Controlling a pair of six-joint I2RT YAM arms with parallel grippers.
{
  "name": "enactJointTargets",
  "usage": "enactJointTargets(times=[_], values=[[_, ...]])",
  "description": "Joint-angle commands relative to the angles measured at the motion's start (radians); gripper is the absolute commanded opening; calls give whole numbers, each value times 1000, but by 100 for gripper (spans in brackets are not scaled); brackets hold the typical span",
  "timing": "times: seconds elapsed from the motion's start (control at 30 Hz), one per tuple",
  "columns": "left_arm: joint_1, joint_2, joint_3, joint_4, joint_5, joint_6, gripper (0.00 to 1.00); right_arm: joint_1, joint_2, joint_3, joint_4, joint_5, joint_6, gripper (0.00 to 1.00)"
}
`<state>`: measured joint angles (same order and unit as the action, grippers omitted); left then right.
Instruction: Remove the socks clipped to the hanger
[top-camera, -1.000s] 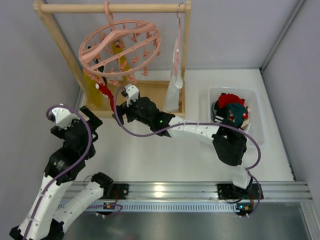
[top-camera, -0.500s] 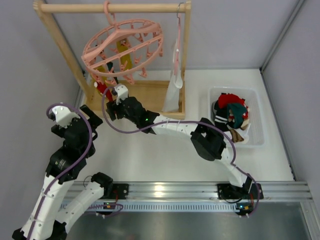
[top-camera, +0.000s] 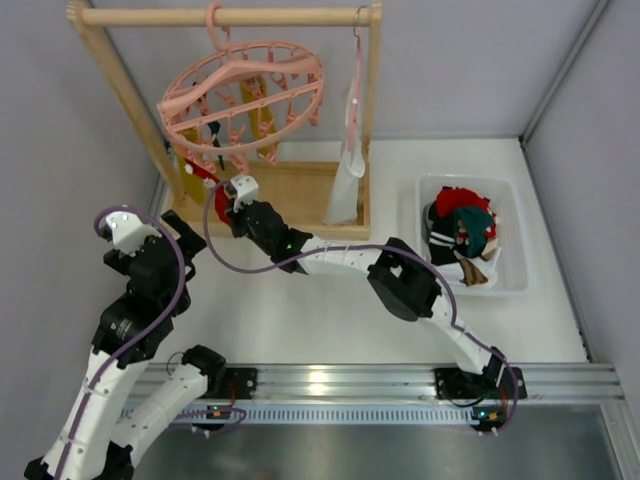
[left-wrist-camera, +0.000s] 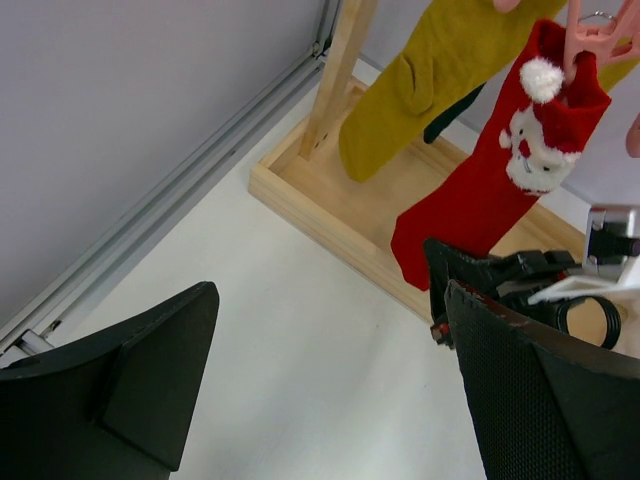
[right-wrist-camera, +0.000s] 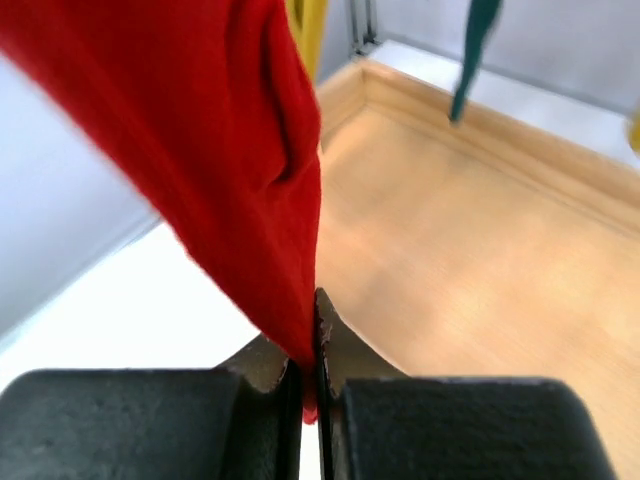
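Observation:
The round pink hanger (top-camera: 240, 95) hangs by its hook from the wooden rack's top bar. A red Santa sock (left-wrist-camera: 500, 190) is clipped to it, with mustard yellow socks (left-wrist-camera: 440, 75) and a dark teal sock (right-wrist-camera: 478, 50) beside it. My right gripper (top-camera: 226, 207) is shut on the toe of the red sock (right-wrist-camera: 240, 170), right under the ring. My left gripper (left-wrist-camera: 330, 390) is open and empty, low over the white table, left of the rack base.
The wooden rack (top-camera: 300, 195) has a tray-like base. A slim pink hanger with pale cloth (top-camera: 350, 160) hangs at its right. A clear bin (top-camera: 505, 195) at the right holds removed socks. Grey walls stand close at the left and back.
My right arm has reached further left under the ring and closed on the red sock's toe. The ring has swung and tilted. My left arm has not moved.

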<state>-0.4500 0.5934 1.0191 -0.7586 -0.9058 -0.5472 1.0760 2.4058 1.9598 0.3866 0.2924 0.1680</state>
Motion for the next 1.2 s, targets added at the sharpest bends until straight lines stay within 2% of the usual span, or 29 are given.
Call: enactJointTargets(times=[0.0,0.2,0.37,0.6,0.8,1.17], values=[[11,14,30,47,14,13,98,12,-132,-119,136,33,-7,0],[13,80,200,39,102,55,98,44,-335,-370,193,64,-24,0],[13,166,358,32,240,113,98,47,-529,-580,207,45,8,0],[13,408,625,-57,349,122,99,84,-730,-837,170,59,45,0],[11,482,662,-61,455,63,98,116,-855,-924,98,39,137,0],[8,528,665,-59,576,7,98,137,-896,-947,66,14,249,0]])
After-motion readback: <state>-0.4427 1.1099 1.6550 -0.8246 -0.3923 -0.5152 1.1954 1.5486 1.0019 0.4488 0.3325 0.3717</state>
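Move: Around 18 cm ahead of the left hand, 4 cm to its right and nearly level with it, sits the clip holding the red sock. The right hand already has the sock's toe pinched, with that clip about 12 cm above it, 3 cm to its left and 1 cm farther out. A yellow sock hangs 8 cm beyond the clip, 5 cm to its left and a bit lower; a second yellow sock hangs about 18 cm beyond the clip and 13 cm to its right. Keeping its pinch on the red sock's toe, the right hand drags it some 15 cm back and as far to the right, after a small dip rising about 5 cm. The open left hand climbs beside the hanger, swings right and forward towards the sock's clip while turning clockwise nearly 30 degrees, then sinks slightly; its fingers stay open, short of the clip. ##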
